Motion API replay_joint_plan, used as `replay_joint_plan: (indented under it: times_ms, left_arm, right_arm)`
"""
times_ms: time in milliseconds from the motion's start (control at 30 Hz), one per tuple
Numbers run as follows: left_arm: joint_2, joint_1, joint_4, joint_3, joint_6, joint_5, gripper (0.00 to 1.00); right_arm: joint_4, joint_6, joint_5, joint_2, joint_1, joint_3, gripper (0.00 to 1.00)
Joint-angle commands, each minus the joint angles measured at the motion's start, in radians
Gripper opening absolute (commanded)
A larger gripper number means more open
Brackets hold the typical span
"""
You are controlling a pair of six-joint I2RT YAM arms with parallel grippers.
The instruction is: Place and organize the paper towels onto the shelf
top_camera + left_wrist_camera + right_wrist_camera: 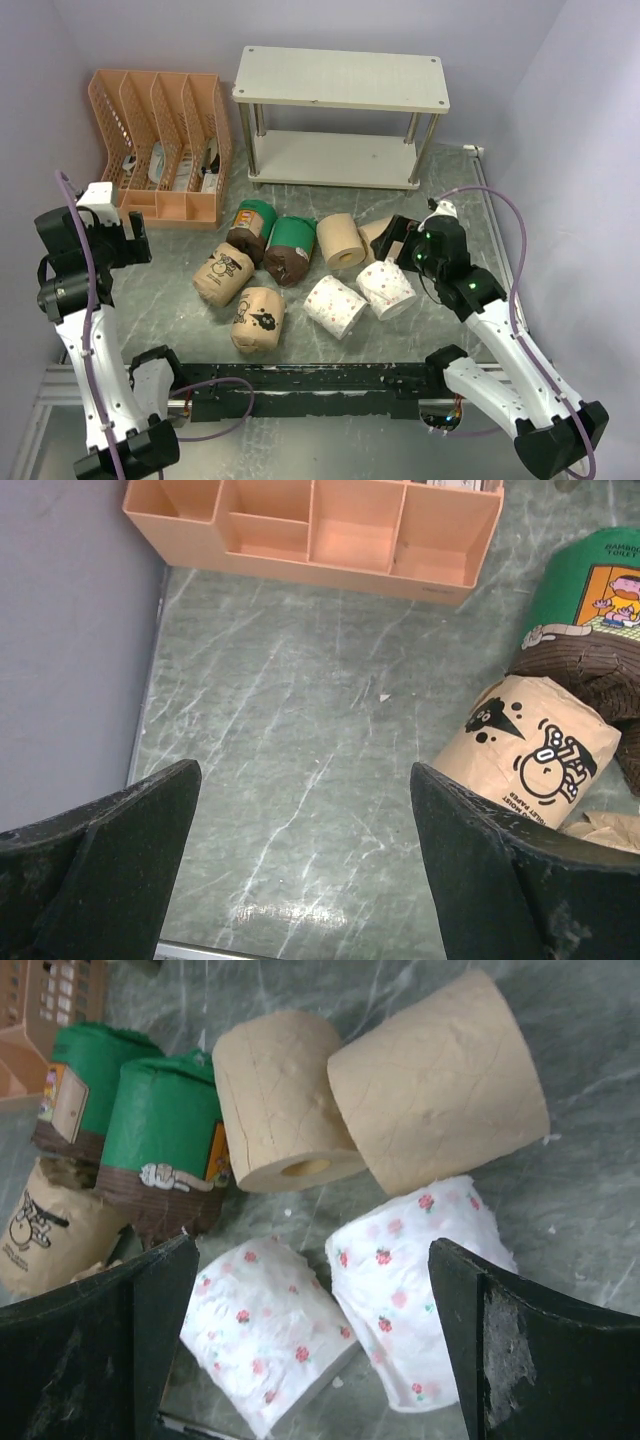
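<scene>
The shelf point(340, 80) stands at the back middle, both boards bare. All eight toilet paper rolls lie on the table in front of it. Two are brown with green tops point(252, 228) point(290, 248), two plain tan point(342, 240) point(375, 230), two white with dots point(336, 305) point(388, 287) and two tan with black prints point(224, 272) point(258, 318). My right gripper point(400, 242) is open and empty, hovering over the white rolls point(265, 1335) point(410, 1290) and tan rolls point(275, 1100) point(440, 1080). My left gripper point(135, 240) is open and empty over bare table point(305, 780), left of a printed roll point(530, 755).
An orange slotted file organizer point(165, 145) stands at the back left, its low front tray in the left wrist view point(320, 530). Grey walls enclose the table on the left, back and right. A black rail point(300, 380) runs along the near edge.
</scene>
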Motion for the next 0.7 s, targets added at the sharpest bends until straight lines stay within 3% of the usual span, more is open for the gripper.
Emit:
replay_joint_plan:
  times_ms: [0,133,267,500,667]
  left_arm:
    - [0.087,0.011,-0.02,0.028,0.032,0.073,0.97]
    - [0.151,0.011,-0.045,0.044,0.046,0.081,0.97]
    - [0.179,0.028,-0.075,0.067,0.054,0.076,0.97]
    - [0.272,0.095,-0.126,0.125,0.061,0.169,0.97]
    - [0.268,0.118,-0.09,0.082,0.047,0.138,0.99]
  right_arm:
    - [0.102,-0.014,0.139,-0.017,0.006,0.026,1.0]
    - [0.255,-0.014,0.197,-0.056,0.006,-0.013,1.0]
    - [0.525,-0.204,0.059,-0.086,0.005,-0.123,1.0]
    - [0.432,-0.331,-0.128,0.332,0.024,0.12,1.0]
    - [0.498,-0.392,-0.171,0.51,0.234,0.188,1.0]
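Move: The right-hand green-and-brown paper towel lies about 13 cm ahead of the right hand, 19 cm to its left and 14 cm below. Nearer the hand's way, a bare tan roll sits 15 cm ahead and 8 cm left; a flowered roll is level with the hand, 9 cm left, and the other green-and-brown one some 18 cm ahead, 27 cm left. From the left hand, the aimed-at paper towel lies roughly 14 cm ahead, 31 cm right and 20 cm below. Towards the right-hand green-and-brown paper towel, the open, empty right hand goes some 9 cm forward and 8 cm left, first lifting about 5 cm, then sweeping left and sinking most of that again; its fingers tip up, then partly back down, turning about 15 degrees counter-clockwise. The left hand, open and empty, sinks about 4 cm and eases forward, tipping down. ##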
